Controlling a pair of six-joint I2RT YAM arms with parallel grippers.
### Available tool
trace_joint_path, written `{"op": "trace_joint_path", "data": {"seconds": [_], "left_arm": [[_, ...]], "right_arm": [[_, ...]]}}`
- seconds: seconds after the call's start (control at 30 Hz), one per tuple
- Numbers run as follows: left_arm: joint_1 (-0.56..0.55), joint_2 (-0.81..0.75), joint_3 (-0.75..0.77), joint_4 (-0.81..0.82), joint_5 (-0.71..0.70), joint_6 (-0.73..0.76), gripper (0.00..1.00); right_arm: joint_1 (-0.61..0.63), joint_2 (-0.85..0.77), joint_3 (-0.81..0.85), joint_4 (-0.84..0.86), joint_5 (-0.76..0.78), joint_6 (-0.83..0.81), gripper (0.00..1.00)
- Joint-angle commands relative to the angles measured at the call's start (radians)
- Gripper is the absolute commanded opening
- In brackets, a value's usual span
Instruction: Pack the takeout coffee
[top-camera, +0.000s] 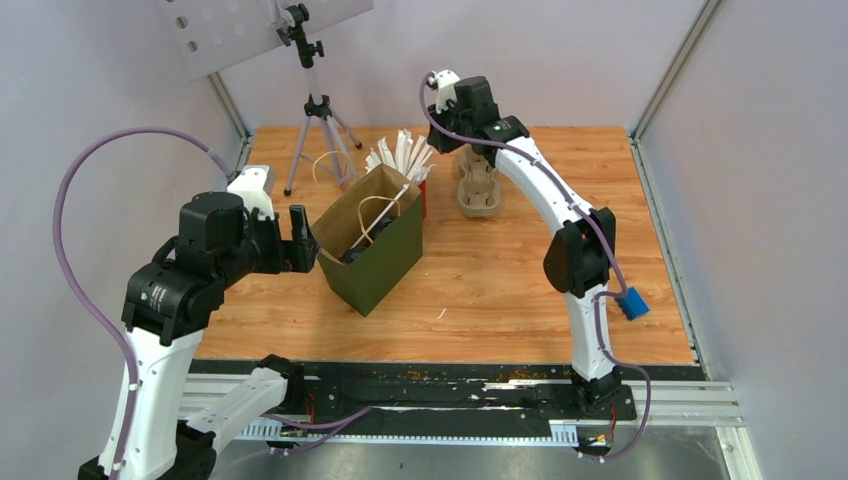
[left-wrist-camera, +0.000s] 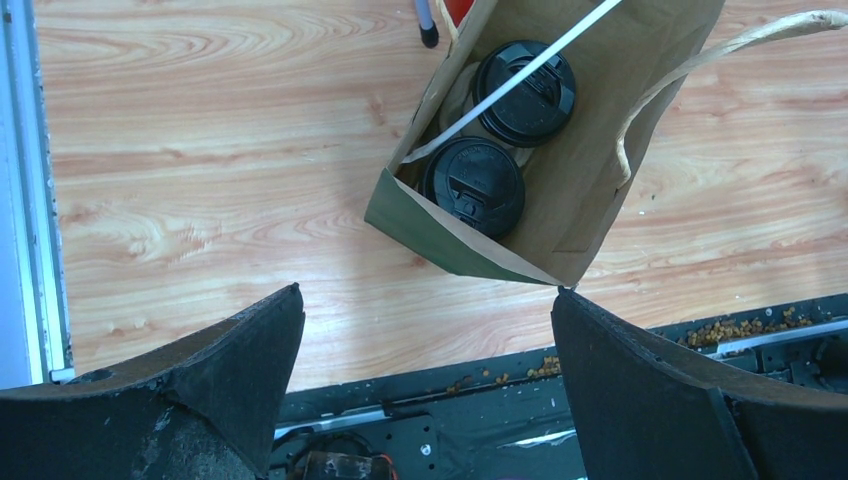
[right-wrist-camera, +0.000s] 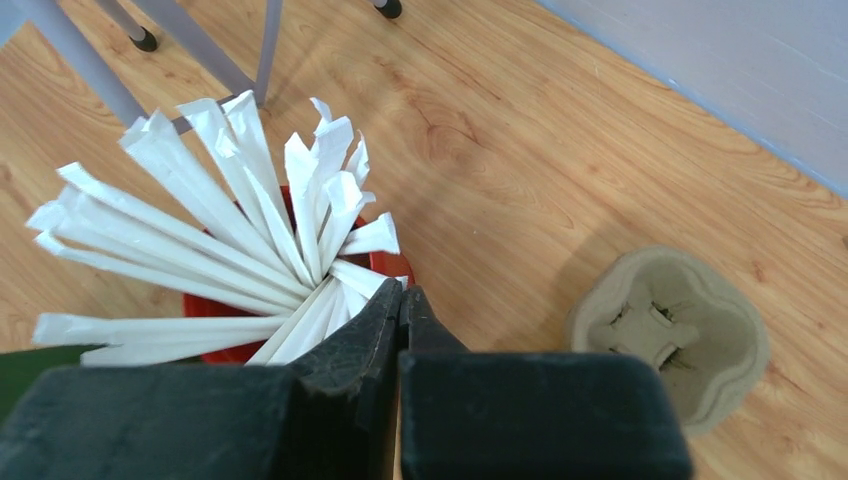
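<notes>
Two takeout coffee cups with black lids (left-wrist-camera: 523, 92) (left-wrist-camera: 473, 185) stand side by side inside the open green-and-brown paper bag (left-wrist-camera: 580, 180) (top-camera: 375, 262). A white wrapped straw (left-wrist-camera: 590, 22) leans across them. My left gripper (left-wrist-camera: 428, 292) (top-camera: 300, 240) hangs open beside the bag's left end, holding nothing. At the back, my right gripper (right-wrist-camera: 402, 292) (top-camera: 445, 138) is shut, its tips at the near rim of the red cup (right-wrist-camera: 212, 304) of white straws (right-wrist-camera: 250, 210). A straw's end shows between its fingertips.
A beige pulp cup tray (right-wrist-camera: 670, 335) (top-camera: 480, 190) sits just right of the red cup. A tripod (top-camera: 318, 110) stands at the back left behind the bag. Grey walls close in the table on the left, back and right.
</notes>
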Motion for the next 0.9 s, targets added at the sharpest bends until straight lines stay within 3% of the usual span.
{"op": "trace_joint_path", "data": {"seconds": [0.0, 0.23, 0.37, 0.87], "left_arm": [[0.005, -0.008, -0.001, 0.043, -0.009, -0.001, 1.0], [0.005, -0.01, 0.008, 0.061, -0.03, 0.005, 1.0], [0.005, -0.007, 0.003, 0.076, -0.027, -0.001, 1.0], [0.005, 0.017, 0.017, 0.129, -0.027, -0.006, 1.0]], "right_arm": [[0.002, -0.152, 0.016, -0.017, 0.024, 0.038, 0.0], [0.001, -0.268, 0.092, -0.112, 0.069, 0.048, 0.0], [0.002, -0.39, 0.038, -0.116, 0.089, 0.128, 0.0], [0.023, -0.687, -0.083, -0.125, -0.14, 0.327, 0.0]]}}
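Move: The straw is already pinched in my shut right fingers at the red cup. The paper bag it is meant for lies some 19 cm back and 12 cm to the left, its middle about 8 cm lower. The red cup is roughly 3 cm back, 5 cm left and 13 cm below; the cup carrier is about level, 10 cm to the right and 17 cm below. From my open left hand the bag is about 10 cm ahead, 12 cm right, 20 cm below. I pull the straw up and away from the red cup with my right hand, at first nearly straight up, then ever more back towards my base: about 27 cm up, 18 cm back and slightly right. My fingers keep their pinch and tip up some 25 degrees towards level. My open left hand eases about 2 cm forward and up beside the bag. ##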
